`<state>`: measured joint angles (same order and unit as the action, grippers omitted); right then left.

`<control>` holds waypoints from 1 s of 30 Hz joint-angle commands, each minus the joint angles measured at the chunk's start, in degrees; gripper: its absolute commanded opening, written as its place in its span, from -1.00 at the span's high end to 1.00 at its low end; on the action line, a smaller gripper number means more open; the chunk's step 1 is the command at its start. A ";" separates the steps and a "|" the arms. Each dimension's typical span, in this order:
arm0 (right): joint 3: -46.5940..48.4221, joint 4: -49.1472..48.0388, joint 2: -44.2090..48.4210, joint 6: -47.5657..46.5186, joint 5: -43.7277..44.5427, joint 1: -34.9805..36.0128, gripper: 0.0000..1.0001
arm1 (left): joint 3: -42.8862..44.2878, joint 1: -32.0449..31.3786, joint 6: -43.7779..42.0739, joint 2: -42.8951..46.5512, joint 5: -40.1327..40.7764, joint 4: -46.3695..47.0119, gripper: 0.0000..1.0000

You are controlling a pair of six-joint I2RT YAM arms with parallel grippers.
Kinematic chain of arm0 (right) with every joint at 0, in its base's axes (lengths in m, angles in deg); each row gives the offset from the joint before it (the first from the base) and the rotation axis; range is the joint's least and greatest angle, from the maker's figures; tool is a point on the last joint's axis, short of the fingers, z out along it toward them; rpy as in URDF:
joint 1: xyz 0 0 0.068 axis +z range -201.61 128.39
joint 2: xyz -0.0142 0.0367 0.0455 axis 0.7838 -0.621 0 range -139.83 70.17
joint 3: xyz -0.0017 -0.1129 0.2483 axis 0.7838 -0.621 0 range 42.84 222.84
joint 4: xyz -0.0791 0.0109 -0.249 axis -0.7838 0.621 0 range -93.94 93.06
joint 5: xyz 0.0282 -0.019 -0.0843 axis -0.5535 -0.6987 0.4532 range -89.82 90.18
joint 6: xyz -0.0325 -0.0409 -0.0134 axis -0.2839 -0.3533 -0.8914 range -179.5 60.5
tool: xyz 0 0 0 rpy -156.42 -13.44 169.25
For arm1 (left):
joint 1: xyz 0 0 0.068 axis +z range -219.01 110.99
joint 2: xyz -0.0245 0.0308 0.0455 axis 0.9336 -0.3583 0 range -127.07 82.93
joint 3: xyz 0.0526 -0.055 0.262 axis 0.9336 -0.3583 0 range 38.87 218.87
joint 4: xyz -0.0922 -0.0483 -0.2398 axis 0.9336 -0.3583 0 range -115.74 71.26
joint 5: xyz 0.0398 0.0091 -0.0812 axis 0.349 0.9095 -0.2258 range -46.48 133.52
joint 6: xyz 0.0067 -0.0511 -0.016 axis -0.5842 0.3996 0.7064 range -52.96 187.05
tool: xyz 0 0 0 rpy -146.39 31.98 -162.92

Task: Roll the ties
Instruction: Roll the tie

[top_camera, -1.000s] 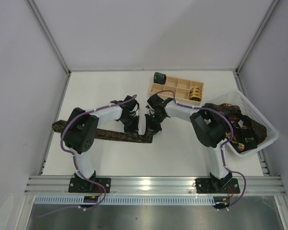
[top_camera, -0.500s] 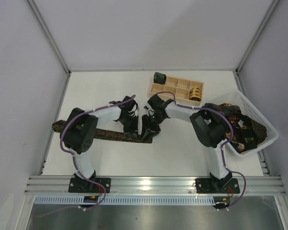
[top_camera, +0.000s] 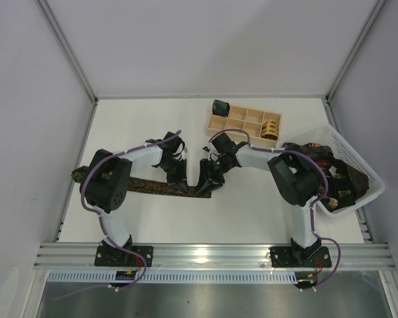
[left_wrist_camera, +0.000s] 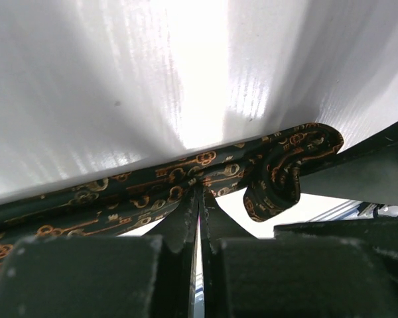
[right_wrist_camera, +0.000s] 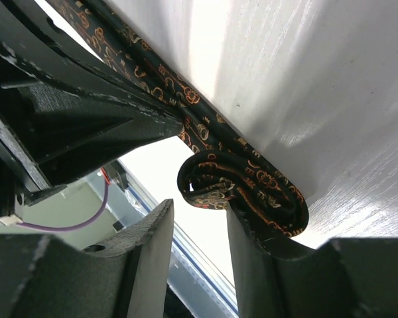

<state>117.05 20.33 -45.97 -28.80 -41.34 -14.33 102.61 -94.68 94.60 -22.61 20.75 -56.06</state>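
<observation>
A dark tie (top_camera: 142,185) with orange-gold figures lies in a long strip across the table's left half. Its right end is rolled into a small loose coil (right_wrist_camera: 242,192), which also shows in the left wrist view (left_wrist_camera: 282,173). My left gripper (top_camera: 176,176) is shut, its tips (left_wrist_camera: 200,192) pinching the strip's edge just left of the coil. My right gripper (top_camera: 209,179) stands open at the coil (right_wrist_camera: 198,207). One finger (right_wrist_camera: 252,232) touches the coil's side and nothing sits between the jaws.
A pale wooden compartment tray (top_camera: 237,124) at the back holds a dark green coil (top_camera: 219,106) and a tan-gold coil (top_camera: 271,126). A white mesh basket (top_camera: 368,173) at the right holds several unrolled ties. The two grippers stand close together.
My right gripper has opened and let go of the tie's rolled end, shifting slightly right. The left gripper stays shut on the strip.
</observation>
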 commanded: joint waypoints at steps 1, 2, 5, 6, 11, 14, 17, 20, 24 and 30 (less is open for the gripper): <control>-1.09 -4.14 2.67 1.11 -2.42 -0.71 0.17 | 1.11 0.97 0.13 2.88 0.00 -1.00 0.92; -1.26 -5.02 2.41 1.64 -2.60 -0.89 0.19 | 1.47 1.06 0.13 3.23 0.00 -1.26 0.92; -1.09 -5.73 1.36 2.26 -3.22 -1.24 0.35 | 2.61 1.50 0.22 3.93 -0.09 -1.88 0.92; -1.09 -5.99 1.09 2.43 -3.39 -1.42 0.41 | 3.05 1.76 0.31 4.20 -0.26 -2.05 0.92; -0.48 -6.17 -0.93 2.52 -3.31 -1.51 0.75 | 4.72 1.94 0.75 5.51 -1.93 -2.93 0.91; 0.40 -5.03 -2.95 2.44 -2.96 -1.33 0.95 | 4.90 1.94 2.24 6.57 -4.74 -1.36 0.92; 0.76 -4.23 -3.74 2.35 -2.78 -0.80 1.00 | 5.16 1.59 3.12 5.96 -7.29 -0.03 0.91; 0.76 -4.23 -3.57 2.53 -2.61 -0.80 1.00 | 5.34 0.63 3.47 4.29 -8.43 1.02 0.92; 1.28 -3.71 -2.43 2.87 -1.90 -1.15 0.99 | 3.85 -0.69 4.61 2.36 -9.93 3.30 0.92; 1.46 -3.36 -1.64 3.49 -2.16 -0.89 0.97 | 1.91 -0.78 3.83 -0.02 -9.41 4.97 0.91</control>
<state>116.70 15.98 -49.22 -25.52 -44.29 -15.47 105.15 -95.36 98.14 -21.54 12.75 -53.44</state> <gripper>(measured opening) 0.011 0.045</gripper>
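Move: The tie's rolled curl lies about 4 cm to the right of the left fingertips, some 1 cm farther out and about 1 cm higher. From the right hand the curl is roughly 1 cm ahead, 1 cm left and 2 cm below. The folded right end of the tie is about 3 cm right of the right hand, 2 cm back and 3 cm below. The flat tie's far end lies some 38 cm left of the left hand and 5 cm farther out. Close the right gripper on the tie's curl, dipping about 1 cm to pinch it, and hold there. Meanwhile lift the shut left fingers off the flat strip beside the curl, up and slightly forward, then swing them about 3 cm right and a little down and back to the top of the curl at the right fingertips, tilting some 10 degrees. ##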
